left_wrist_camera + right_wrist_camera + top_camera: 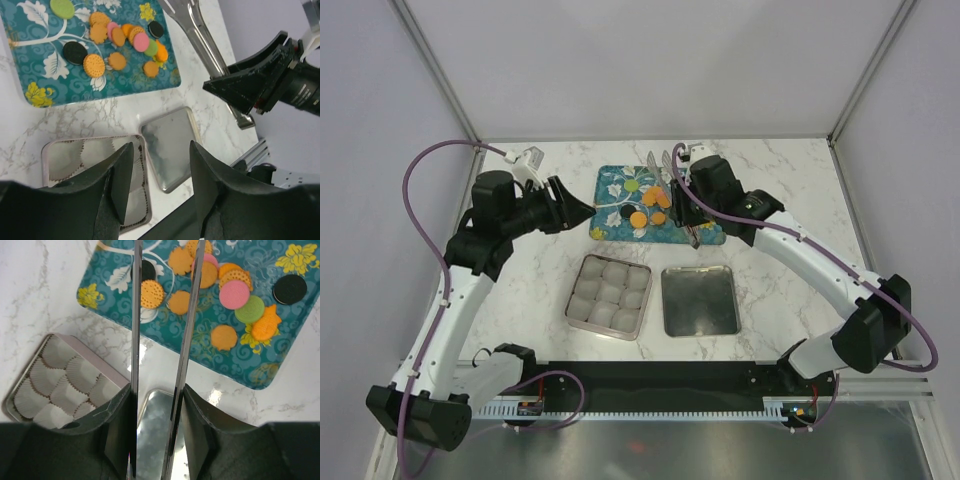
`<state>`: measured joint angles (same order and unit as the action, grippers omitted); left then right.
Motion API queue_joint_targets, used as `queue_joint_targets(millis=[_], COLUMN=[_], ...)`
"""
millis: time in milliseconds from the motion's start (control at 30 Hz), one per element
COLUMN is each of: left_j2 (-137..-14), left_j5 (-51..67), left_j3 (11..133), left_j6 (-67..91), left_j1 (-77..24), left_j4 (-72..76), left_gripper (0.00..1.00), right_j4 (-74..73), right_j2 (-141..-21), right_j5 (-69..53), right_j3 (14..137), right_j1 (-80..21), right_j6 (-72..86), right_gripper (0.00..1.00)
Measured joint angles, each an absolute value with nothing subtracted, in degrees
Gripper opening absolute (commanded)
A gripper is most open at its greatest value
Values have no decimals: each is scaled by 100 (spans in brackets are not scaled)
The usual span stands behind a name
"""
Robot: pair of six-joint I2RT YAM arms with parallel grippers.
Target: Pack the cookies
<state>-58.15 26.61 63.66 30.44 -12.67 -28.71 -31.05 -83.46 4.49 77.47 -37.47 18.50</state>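
The cookies (647,208) lie loose on a teal flowered tray (617,222): mostly orange discs, with pink, green and black ones (120,37) (235,292). My right gripper (682,205) (157,390) is shut on a pair of metal tongs (135,315) (205,37). The two tong arms stand apart and reach out over the tray (295,330), with nothing seen between them. My left gripper (582,207) (160,150) hovers open and empty just left of the tray (30,55), above the table.
A square tin (610,295) lined with white paper cups sits in front of the tray (65,155) (55,385). Its shiny lid (700,300) lies flat to the right (170,145) (155,425). White walls close in the marble table.
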Motion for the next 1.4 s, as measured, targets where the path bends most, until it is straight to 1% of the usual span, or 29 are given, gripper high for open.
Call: queue_joint_targets(millis=[200,533,867,1000,1200,1400], left_j2=[-5610,-5522,-5459,-5454,-5430,-5404], left_j5=[2399,1796,1505,1505,1507,1507], left_j3=[6294,5922,5570,5542,5492,5419], left_j6=[2495,2091,1957,1946,1940,1938], left_j1=[-1485,-2045,-2099,-2104,-2104,-2104], left_j4=[-3291,-3461,-3472,-3461,-3459,-3448], left_gripper=[56,56,56,56,56,57], right_j4=[-3433,-3546,-3605,-3594,-3653,-3852], right_j2=[-8484,-8814,-9290,-9295,-9105,-8648], right_j5=[611,515,276,283,224,21], right_j3=[7749,7533,7446,7373,6842,6499], right_j1=[-3586,-3085,-2873,-2875,-2875,-2877], right_j6=[1645,1363,1212,1216,1243,1328], right_gripper=[48,48,49,49,49,50])
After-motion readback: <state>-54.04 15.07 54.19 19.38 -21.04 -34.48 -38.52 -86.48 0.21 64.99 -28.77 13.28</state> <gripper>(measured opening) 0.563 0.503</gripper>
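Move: The lone orange cookie near the mat's close edge lies about 5 cm ahead, 7 cm right and 21 cm below the right hand, which holds the tongs. Beyond that cookie, the green cookie is some 4 cm farther out; the metal tray's middle is 14 cm back and 8 cm right of the hand. The sectioned box lies about 8 cm back, 7 cm right and 28 cm below the empty left hand. The lone orange cookie is what the held tongs are lined up on: the right hand sinks about 12 cm and swings 8 cm right, tipping the tongs some 20 degrees, then draws back roughly 5 cm late on, keeping its grip. The left hand, fingers still apart, drops about 8 cm and eases back 3 cm towards the box. ##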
